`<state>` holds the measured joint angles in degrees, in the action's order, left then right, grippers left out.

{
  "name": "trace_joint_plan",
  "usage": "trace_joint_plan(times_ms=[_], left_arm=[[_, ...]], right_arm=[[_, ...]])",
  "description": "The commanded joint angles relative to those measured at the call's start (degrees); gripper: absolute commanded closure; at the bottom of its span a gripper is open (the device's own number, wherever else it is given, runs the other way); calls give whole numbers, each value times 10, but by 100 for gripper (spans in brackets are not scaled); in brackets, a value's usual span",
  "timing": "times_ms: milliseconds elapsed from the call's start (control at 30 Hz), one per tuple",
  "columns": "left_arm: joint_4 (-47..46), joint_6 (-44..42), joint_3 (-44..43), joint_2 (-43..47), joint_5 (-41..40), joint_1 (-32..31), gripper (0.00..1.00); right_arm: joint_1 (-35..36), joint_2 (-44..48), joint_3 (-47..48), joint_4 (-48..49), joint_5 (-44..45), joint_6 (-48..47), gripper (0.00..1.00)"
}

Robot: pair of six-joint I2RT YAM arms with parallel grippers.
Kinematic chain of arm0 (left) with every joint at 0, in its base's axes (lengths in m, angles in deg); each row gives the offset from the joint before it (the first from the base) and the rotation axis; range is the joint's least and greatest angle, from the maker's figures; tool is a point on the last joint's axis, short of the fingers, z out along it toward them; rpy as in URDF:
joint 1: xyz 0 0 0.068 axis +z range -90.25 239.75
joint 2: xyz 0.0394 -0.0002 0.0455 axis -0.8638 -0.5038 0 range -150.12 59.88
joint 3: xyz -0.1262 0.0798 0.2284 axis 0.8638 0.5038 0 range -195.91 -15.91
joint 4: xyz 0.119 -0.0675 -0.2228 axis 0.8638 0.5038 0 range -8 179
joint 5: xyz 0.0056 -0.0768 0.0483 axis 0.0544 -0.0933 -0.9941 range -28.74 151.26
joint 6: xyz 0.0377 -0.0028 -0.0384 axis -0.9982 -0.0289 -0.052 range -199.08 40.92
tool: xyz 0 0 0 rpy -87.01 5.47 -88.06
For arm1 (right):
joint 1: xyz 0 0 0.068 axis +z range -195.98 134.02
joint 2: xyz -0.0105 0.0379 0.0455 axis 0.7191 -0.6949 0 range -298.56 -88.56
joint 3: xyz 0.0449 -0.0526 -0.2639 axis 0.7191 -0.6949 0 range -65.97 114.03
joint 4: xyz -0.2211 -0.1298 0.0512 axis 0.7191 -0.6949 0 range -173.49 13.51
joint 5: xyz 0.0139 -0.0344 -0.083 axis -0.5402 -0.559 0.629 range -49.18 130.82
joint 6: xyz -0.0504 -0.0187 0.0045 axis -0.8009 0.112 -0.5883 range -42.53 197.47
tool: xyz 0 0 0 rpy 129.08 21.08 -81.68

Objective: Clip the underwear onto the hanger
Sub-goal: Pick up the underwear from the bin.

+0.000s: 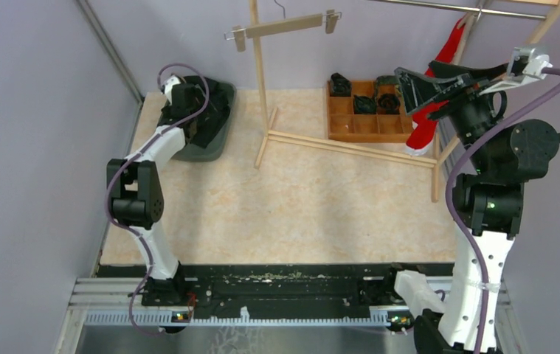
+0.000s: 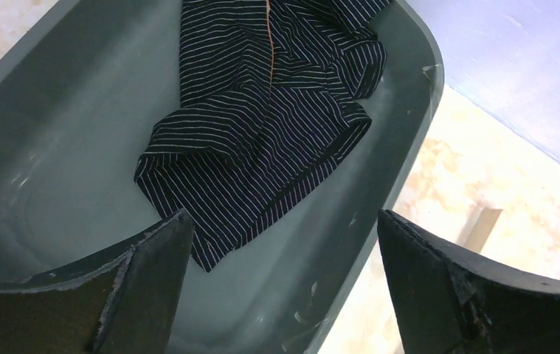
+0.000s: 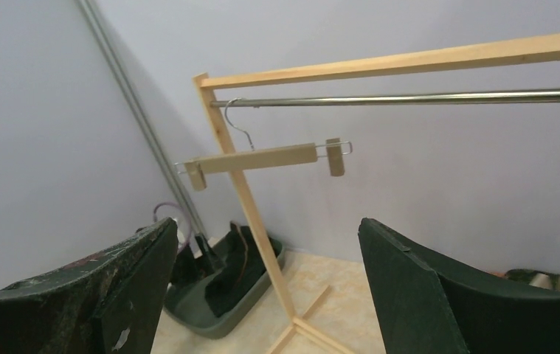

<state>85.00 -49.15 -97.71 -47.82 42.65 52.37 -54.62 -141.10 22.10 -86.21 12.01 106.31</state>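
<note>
Dark striped cloth [image 2: 262, 125] lies crumpled in a grey-green tub [image 2: 55, 162] at the table's far left [image 1: 214, 144]. My left gripper [image 2: 280, 243] is open and empty, hovering over the tub's near end just short of the cloth; it shows in the top view [image 1: 188, 110]. A wooden clip hanger [image 1: 284, 27] hangs from the metal rail of a wooden rack, also seen in the right wrist view [image 3: 262, 158]. My right gripper [image 1: 409, 88] is open and empty, raised at the far right and facing the hanger [image 3: 265, 243].
The rack's wooden post [image 1: 261, 74] and floor bars [image 1: 350, 146] cross the middle back. A wooden compartment box [image 1: 361, 110] with dark rolled items stands behind them. A red garment [image 1: 428, 125] hangs on the right. Purple walls enclose the table.
</note>
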Motion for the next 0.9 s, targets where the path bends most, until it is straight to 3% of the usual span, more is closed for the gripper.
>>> trace_joint_plan(times_ms=[0,433,867], left_arm=[[-20,-12,-34,-11,-3,8,2],[15,-30,-143,-120,24,30,2],[57,-40,-268,-238,3,65,2]], right_arm=[[38,-35,28,7,-29,4,9],[302,-200,161,-122,152,-130,7],[403,-263,155,-117,216,-162,7]])
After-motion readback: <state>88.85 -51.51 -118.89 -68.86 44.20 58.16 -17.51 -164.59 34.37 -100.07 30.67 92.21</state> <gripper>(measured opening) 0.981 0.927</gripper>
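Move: The underwear lies crumpled in the bin, its middle about 9 cm ahead of the open left gripper, 3 cm to its left and roughly 12 cm below. The bin's own middle is some 6 cm ahead and 4 cm left of that gripper, while the rack's left foot stands 18 cm to its right and 2 cm ahead. From the right gripper, the underwear is about 30 cm ahead, 52 cm left and 52 cm down. Bring the left gripper forward over the underwear, about 5 cm and nearly level at first, then keep on forward while sinking some 7 cm and easing left, fingers wide open and not yet closing. Meanwhile swing the empty, open right gripper some 16 cm left from the hung red garment towards the empty hanger, also forward and down, tipping its fingers down and turning them counter-clockwise. ##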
